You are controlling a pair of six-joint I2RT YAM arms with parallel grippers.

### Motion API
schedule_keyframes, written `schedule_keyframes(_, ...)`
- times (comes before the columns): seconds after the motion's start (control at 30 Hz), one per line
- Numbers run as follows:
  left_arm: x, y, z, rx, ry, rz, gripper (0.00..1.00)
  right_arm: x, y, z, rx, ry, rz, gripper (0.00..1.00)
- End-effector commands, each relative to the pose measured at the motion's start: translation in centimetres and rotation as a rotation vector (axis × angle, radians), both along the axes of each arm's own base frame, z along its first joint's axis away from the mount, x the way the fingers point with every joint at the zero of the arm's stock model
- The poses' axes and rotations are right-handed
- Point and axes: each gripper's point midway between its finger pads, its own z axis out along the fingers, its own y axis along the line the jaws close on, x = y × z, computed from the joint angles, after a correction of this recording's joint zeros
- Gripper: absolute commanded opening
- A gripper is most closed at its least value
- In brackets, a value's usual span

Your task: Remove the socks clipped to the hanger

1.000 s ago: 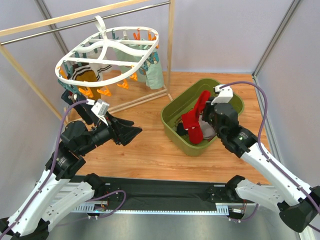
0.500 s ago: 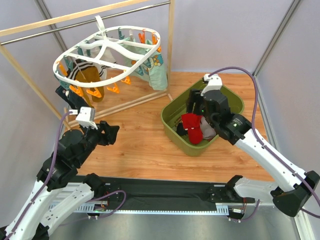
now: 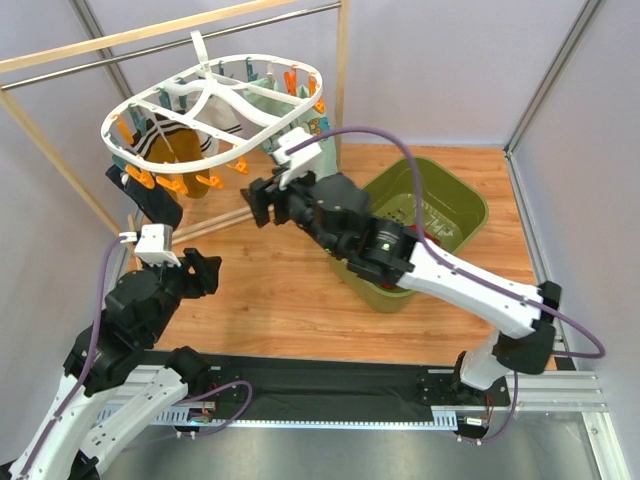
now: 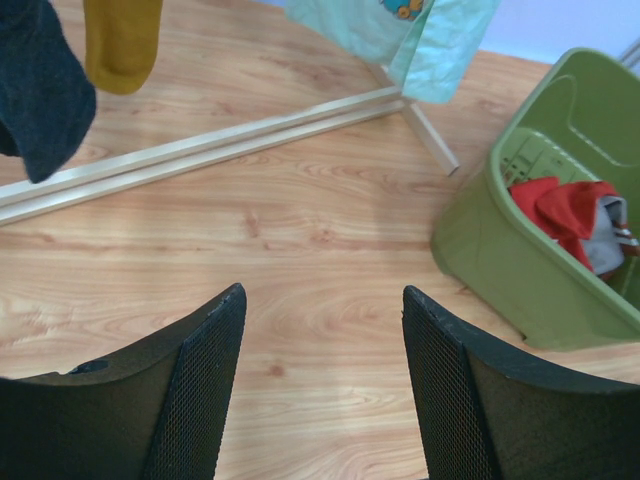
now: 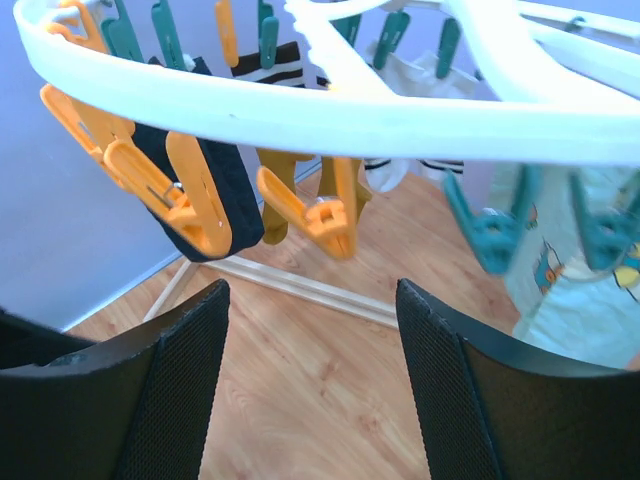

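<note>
The white oval hanger (image 3: 205, 108) hangs from the rail, with socks clipped under it: a mustard sock (image 3: 170, 148), a dark sock (image 3: 157, 205) and a mint printed sock (image 3: 308, 150). My right gripper (image 3: 263, 203) is open and empty, just below the hanger's near rim (image 5: 300, 112). Ahead of it hang orange clips (image 5: 310, 215), the dark sock (image 5: 228, 205) and the mint sock (image 5: 560, 290). My left gripper (image 3: 204, 272) is open and empty, well above the floor (image 4: 322, 300). The left wrist view shows the dark sock (image 4: 40, 90) and the mustard sock (image 4: 122, 40) above.
A green bin (image 3: 452, 205) stands at the right, holding a red sock (image 4: 560, 210) and others. The wooden and metal rail frame (image 3: 340, 90) has its base bar (image 4: 230, 145) lying on the floor. Teal clips (image 5: 490, 235) dangle from the hanger. Grey walls close in both sides.
My right gripper opened and let the red sock go into the bin, then swung left to under the hanger. My left arm drew back toward the near left. The hanger swayed.
</note>
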Motion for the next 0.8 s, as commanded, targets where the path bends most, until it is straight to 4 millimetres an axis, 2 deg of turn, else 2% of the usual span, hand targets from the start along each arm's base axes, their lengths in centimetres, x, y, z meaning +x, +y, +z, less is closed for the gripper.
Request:
schedule_keyframes(0.0, -0.9, -0.4, 1.6, -0.053, -0.035, -0.041, 0.70, 1.4, 1.2, 3.2, 0.003, -0.118, -0.048, 0.68)
schedule_keyframes(0.1, -1.0, -0.4, 1.6, -0.056, -0.036, -0.046, 0.71, 2.0, 2.8, 3.3, -0.011, -0.163, -0.075, 0.67)
schedule_keyframes(0.17, -1.1, -0.4, 1.6, -0.060, -0.036, -0.047, 0.71, 2.3, 2.9, 4.5, 0.003, -0.218, -0.129, 0.64)
schedule_keyframes(0.2, -1.0, -0.5, 1.6, -0.064, -0.036, -0.051, 0.70, 2.6, 3.5, 4.0, -0.010, -0.225, -0.148, 0.63)
schedule_keyframes(0.23, -1.0, -0.6, 1.6, -0.069, -0.035, -0.053, 0.70, 2.8, 3.4, 4.9, 0.020, -0.245, -0.177, 0.56)
schedule_keyframes(0.37, -0.9, -1.2, 1.6, -0.078, -0.033, -0.073, 0.71, 4.3, 2.1, 5.2, 0.028, -0.244, -0.311, 0.40)
schedule_keyframes(0.4, -0.8, -1.3, 1.5, -0.077, -0.026, -0.077, 0.71, 4.4, 2.0, 5.3, 0.027, -0.250, -0.319, 0.31)
schedule_keyframes(0.5, -0.7, -1.6, 1.5, -0.078, -0.022, -0.084, 0.70, 4.4, 1.8, 5.3, 0.011, -0.267, -0.320, 0.17)
schedule_keyframes(0.53, -0.7, -1.6, 1.6, -0.078, -0.023, -0.084, 0.70, 4.3, 1.5, 5.2, 0.007, -0.268, -0.320, 0.05)
schedule_keyframes(0.57, -0.6, -1.7, 1.7, -0.081, -0.024, -0.085, 0.71, 4.3, 1.3, 5.1, 0.007, -0.264, -0.324, 0.00)
schedule_keyframes(0.77, -0.3, -1.9, 2.0, -0.076, -0.025, -0.089, 0.70, 4.3, -1.2, 5.3, 0.051, -0.240, -0.329, 0.00)
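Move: The empty orange clip on the hanger's near rim, the last orange one before the teal pair, sits about 4 cm ahead of the right fingers, 4 cm to their left and 2 cm above. Another empty orange clip is some 1 cm ahead of the hand and 10 cm to its left; the teal clips are about 8 cm ahead and 1 cm to its right. From the left hand the target clip is roughly 13 cm ahead, 9 cm right and 15 cm up. Bring the open right gripper forward and left, about 5 cm each way, up to the empty orange clip hanging under the near rim. Meanwhile tip the fingers up and swing them clockwise, some 15 degrees each. Close on the clip as the hand rises a little, then, with it pinched between the fingertips, ease back about 2 cm to the right. ##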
